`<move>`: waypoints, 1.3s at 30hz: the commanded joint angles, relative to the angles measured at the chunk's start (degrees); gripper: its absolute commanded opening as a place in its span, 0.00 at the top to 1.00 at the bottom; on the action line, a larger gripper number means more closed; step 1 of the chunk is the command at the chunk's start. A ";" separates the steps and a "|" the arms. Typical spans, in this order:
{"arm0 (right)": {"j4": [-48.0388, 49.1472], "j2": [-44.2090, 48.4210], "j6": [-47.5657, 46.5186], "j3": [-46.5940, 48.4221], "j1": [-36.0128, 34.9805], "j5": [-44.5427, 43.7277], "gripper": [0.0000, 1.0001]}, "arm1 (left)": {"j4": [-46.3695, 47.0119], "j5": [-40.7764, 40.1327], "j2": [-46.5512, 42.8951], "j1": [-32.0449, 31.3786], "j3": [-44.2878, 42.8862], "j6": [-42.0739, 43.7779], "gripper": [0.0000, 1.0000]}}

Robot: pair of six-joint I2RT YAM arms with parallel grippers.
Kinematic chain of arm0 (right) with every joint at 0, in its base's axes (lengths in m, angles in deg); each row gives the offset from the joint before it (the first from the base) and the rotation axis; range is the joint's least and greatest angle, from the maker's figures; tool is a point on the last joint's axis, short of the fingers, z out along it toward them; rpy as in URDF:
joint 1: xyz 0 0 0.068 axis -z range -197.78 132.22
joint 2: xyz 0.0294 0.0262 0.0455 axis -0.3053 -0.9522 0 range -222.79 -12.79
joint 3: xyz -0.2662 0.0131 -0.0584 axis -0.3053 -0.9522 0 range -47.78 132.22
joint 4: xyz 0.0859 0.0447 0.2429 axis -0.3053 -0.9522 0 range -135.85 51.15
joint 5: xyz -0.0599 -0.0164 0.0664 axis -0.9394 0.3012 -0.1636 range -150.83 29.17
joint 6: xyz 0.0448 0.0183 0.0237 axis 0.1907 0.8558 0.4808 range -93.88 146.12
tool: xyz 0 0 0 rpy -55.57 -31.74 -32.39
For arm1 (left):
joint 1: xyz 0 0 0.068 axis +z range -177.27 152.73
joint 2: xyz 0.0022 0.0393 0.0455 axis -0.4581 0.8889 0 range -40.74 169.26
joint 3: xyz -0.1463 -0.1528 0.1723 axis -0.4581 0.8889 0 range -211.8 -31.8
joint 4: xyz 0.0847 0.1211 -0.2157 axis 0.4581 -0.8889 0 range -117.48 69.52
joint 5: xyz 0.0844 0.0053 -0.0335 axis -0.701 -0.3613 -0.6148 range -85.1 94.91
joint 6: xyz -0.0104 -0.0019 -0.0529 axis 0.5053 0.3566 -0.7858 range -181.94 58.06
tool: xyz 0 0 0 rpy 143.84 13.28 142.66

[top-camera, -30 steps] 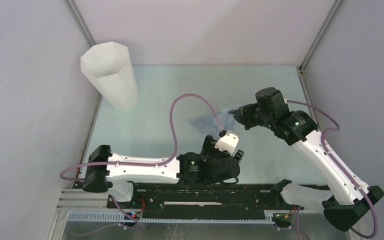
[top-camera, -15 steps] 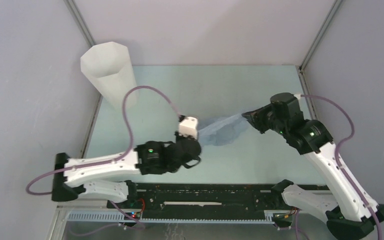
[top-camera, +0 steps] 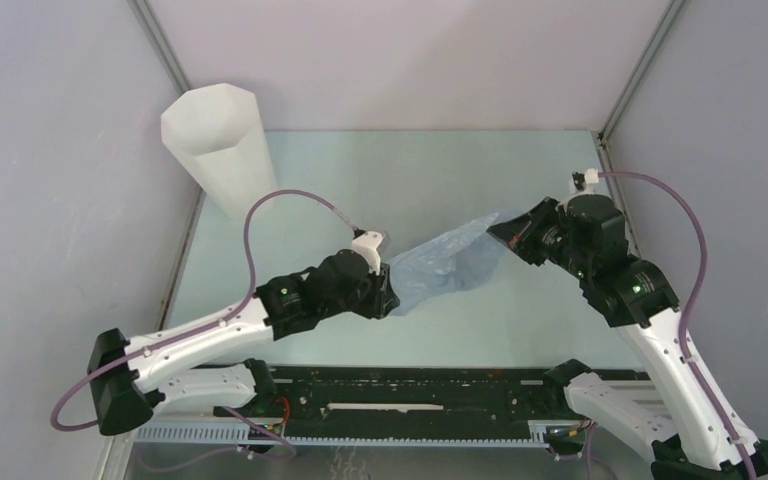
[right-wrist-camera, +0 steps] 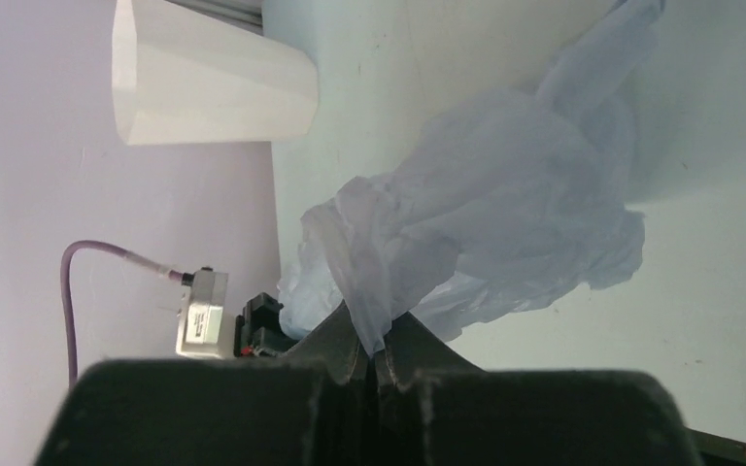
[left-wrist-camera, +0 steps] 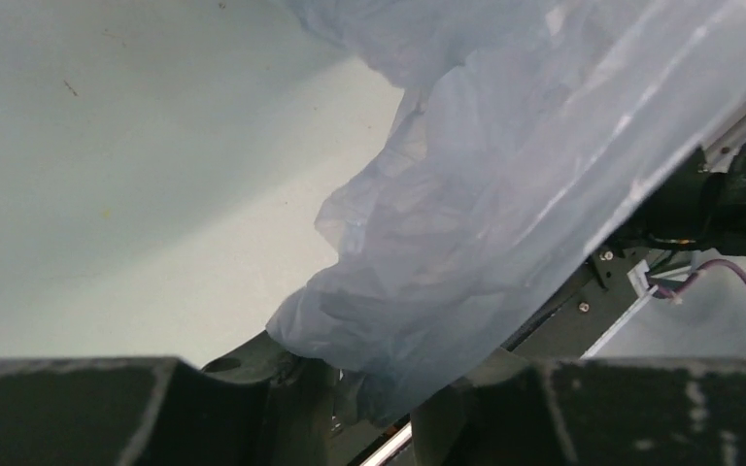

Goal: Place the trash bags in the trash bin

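Observation:
The trash bag (top-camera: 450,262), thin pale blue-grey wrinkly film, hangs stretched above the table between my two grippers. My right gripper (top-camera: 500,232) is shut on a twisted corner of it; in the right wrist view that gripper (right-wrist-camera: 374,340) pinches the film and the bag (right-wrist-camera: 505,194) billows beyond it. My left gripper (top-camera: 388,288) is at the bag's other end. In the left wrist view the jaws of this gripper (left-wrist-camera: 369,374) stand partly apart with a bunch of the bag (left-wrist-camera: 486,194) between them. The trash bin (top-camera: 222,150), tall, white and faceted, stands upright at the far left corner, apart from both grippers.
Grey walls close the pale green table (top-camera: 360,180) on three sides. A black rail (top-camera: 410,390) with the arm bases runs along the near edge. The left arm's purple cable (top-camera: 290,196) loops above the table near the bin.
The left arm has swung left and forward, bringing its gripper onto the bag's near end. The right gripper drew back to the right with its corner, and the bag spread out between them.

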 commanded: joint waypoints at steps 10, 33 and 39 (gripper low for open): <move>-6.93 -1.86 -18.12 -1.16 6.29 4.32 1.00 | -8.32 2.65 -1.76 10.56 2.28 -8.20 1.00; 6.85 -19.96 -40.87 43.30 -6.43 2.50 1.00 | -6.92 -6.65 19.71 21.12 -65.41 18.49 1.00; 17.79 -8.26 -35.69 -1.67 -2.82 -0.15 1.00 | -12.75 -2.76 13.79 28.68 -26.16 -2.63 1.00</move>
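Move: The left fingers, part open, already straddle the near left edge of the trash bag; the bag's middle lies about 6 cm ahead of the left hand, 11 cm to its right and a few cm lower. From the right hand, which already holds the far right edge shut, that middle is roughly 7 cm left, level fore and aft, and 15 cm below. The trash bin stands some 40 cm ahead of the left hand and 36 cm to its left; from the right hand, about 35 cm ahead and 54 cm left. The left fingers shut on the bag's edge while the right keeps its pinch; then both hands dip, the right by about 14 cm, and sweep forward, wrists tipping down. With the bag between them they whip steeply up and draw back, fingertips tilting upward, to end high, the left some 35 cm above its start and wider out to the left. ##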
